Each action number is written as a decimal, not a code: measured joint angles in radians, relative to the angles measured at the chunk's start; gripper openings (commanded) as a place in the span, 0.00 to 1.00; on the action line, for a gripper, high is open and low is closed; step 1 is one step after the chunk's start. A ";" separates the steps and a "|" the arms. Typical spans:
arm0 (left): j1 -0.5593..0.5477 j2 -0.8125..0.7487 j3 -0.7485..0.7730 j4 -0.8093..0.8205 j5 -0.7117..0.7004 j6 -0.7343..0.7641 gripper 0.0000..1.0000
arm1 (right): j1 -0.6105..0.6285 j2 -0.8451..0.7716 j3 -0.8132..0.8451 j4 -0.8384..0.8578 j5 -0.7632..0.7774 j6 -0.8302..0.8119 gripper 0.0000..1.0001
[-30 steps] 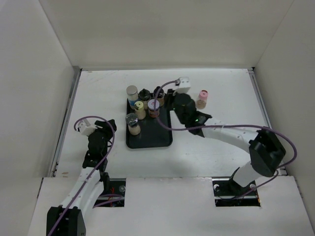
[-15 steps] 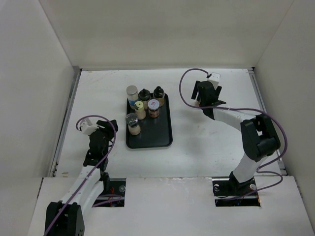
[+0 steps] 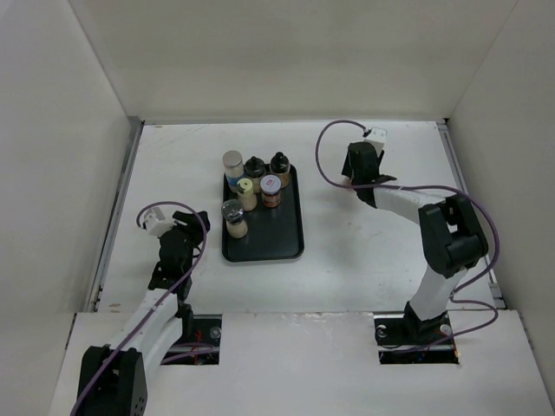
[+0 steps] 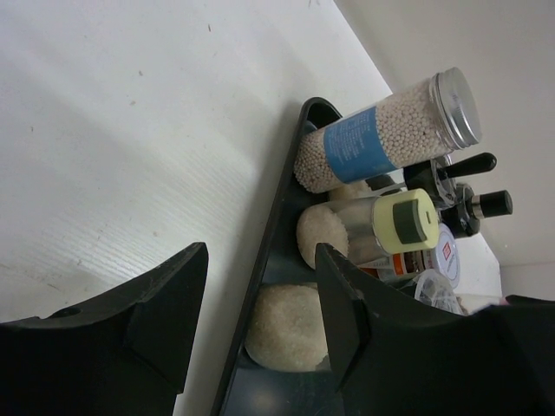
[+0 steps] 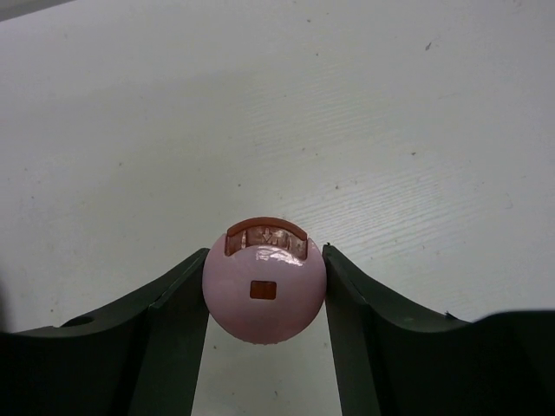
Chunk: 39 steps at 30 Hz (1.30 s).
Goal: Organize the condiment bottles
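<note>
Six condiment bottles stand in the black tray: a blue-labelled jar, two black-capped ones, a cream-capped one, a red-labelled one and a clear-capped one. A pink-capped bottle stands upright on the table to the right of the tray. My right gripper is shut on its cap, a finger touching each side. In the top view that gripper hides it. My left gripper is open left of the tray, holding nothing.
White walls close in the table on the left, back and right. The tray's front right part holds no bottles. A purple cable loops beside the right wrist.
My right arm left the tray, swung right to the pink-capped bottle and its jaws came in against the cap. The left arm has barely moved.
</note>
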 measured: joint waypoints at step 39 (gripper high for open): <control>-0.020 -0.007 0.102 -0.160 -0.031 0.040 0.54 | 0.544 -0.056 -0.107 0.103 -0.074 -0.024 1.00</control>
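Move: The right hand already grips the pink-capped bottle. The empty spot for it, along the tray's right side, lies about 23 cm left and 13 cm back, some 4 cm lower. Around that spot, from this hand, the red-label jar stands 28 cm left and 7 cm back, the right-hand black-topped bottle 25 cm left and straight level, and the yellow-capped bottle 36 cm left, 8 cm back. From the left hand, the spot is roughly 31 cm right, 4 cm ahead. Keep the right gripper's hold on the pink-capped bottle and lift it about 10 cm while swinging it left and back towards the tray, turning the wrist some 35 degrees counter-clockwise. Then lower it by as much into the gap at the tray's right edge, just behind the red-label jar, and open the fingers to let go. ##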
